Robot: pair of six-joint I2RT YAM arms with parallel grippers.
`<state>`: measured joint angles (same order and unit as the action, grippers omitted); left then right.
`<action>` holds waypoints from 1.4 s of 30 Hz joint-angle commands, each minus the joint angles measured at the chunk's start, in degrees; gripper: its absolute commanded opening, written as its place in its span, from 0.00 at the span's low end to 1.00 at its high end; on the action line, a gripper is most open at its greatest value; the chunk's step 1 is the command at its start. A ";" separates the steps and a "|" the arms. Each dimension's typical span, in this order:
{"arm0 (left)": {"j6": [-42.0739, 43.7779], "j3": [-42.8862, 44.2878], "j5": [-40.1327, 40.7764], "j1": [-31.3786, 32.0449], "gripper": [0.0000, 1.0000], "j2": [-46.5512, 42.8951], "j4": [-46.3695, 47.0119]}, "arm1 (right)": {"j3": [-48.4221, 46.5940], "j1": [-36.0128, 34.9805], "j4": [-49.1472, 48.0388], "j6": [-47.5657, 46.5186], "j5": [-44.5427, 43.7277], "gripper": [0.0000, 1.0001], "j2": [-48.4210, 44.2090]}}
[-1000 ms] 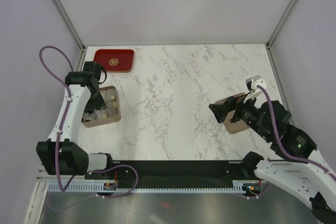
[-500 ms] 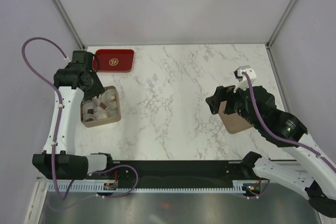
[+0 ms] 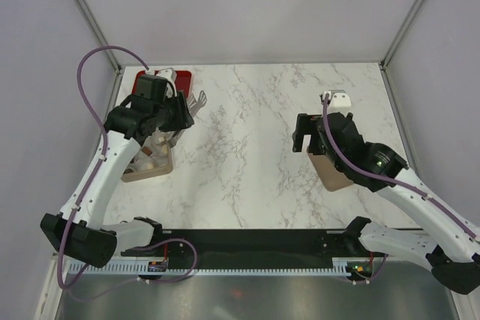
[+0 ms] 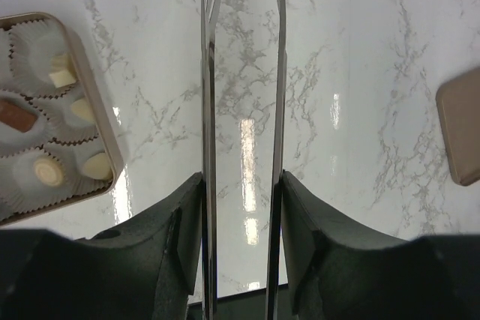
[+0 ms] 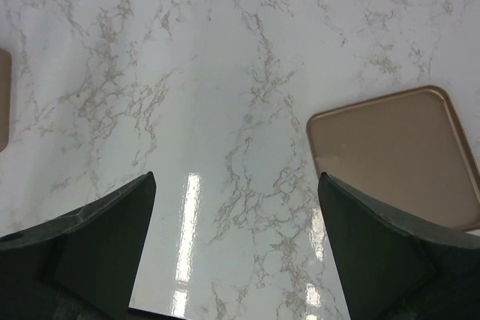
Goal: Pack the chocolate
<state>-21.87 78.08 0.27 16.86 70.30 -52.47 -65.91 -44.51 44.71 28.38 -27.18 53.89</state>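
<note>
The chocolate [image 4: 62, 73] lies in white paper cups inside a tan box [image 4: 101, 136] at the left: cream, tan and one brown piece [image 4: 16, 116]. In the top view my left arm partly covers the box [image 3: 150, 168]. My left gripper [image 4: 241, 185] is shut on metal tongs [image 4: 210, 73], whose two blades stand apart with nothing between them, over bare marble to the right of the box. The tongs [image 3: 197, 100] point toward the far side. My right gripper [image 5: 236, 185] hangs open and empty above the marble, left of the tan box lid [image 5: 390, 155].
A red tray [image 3: 176, 77] lies at the far left corner, partly hidden by my left arm. The tan lid [image 3: 335, 171] rests on the marble table [image 3: 247, 148] at the right, half under my right arm. Metal frame posts stand at both far corners.
My left gripper rose out of the box and swung right and toward the far side with the tongs. My right gripper came down a little beside the lid.
</note>
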 commanded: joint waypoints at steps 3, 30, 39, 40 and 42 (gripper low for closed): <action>3.15 -2.05 -2.21 3.00 0.49 -1.40 7.73 | -2.55 -0.40 -0.50 5.37 -4.73 0.98 4.29; -2.65 6.55 16.16 18.38 0.61 41.48 30.58 | 0.43 -0.22 -4.63 -3.25 -10.26 0.98 5.44; -6.17 9.54 13.70 19.88 0.72 48.52 30.41 | 4.38 -0.22 -4.63 -0.52 -9.82 0.98 3.07; -7.04 9.46 13.53 19.88 0.73 48.61 30.15 | 4.82 -0.22 -4.72 -0.35 -9.56 0.98 2.80; -8.01 9.45 12.30 19.96 0.75 48.88 29.88 | 5.00 -0.22 -4.63 0.36 -9.12 0.98 2.28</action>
<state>-25.98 84.84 13.17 36.62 118.96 -24.73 -61.17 -44.51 41.19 27.09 -35.83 58.11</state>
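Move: The tongs, already in the left hand, are bound for a bare patch of table about 10 cm ahead of that hand, 16 cm to its right and 25 cm below. The chocolate box stands some 5 cm ahead and 10 cm to the left of the hand, 24 cm down; the emptied red tray about 27 cm ahead and 6 cm left. From the right hand, that bare patch lies roughly 16 cm ahead and 18 cm left, while the tan lid sits 6 cm ahead and 8 cm right, both 27 cm below. The tongs are carried away from the chocolate box and down towards the open marble: the left hand goes right and forward, then mainly sinks, about 22 cm in all, rolling its left side up slightly and slowing at the end. Its fingers ease apart by about a quarter of their range, still touching the tong arms. The open, empty right hand edges forward, then dips about 3 cm. ##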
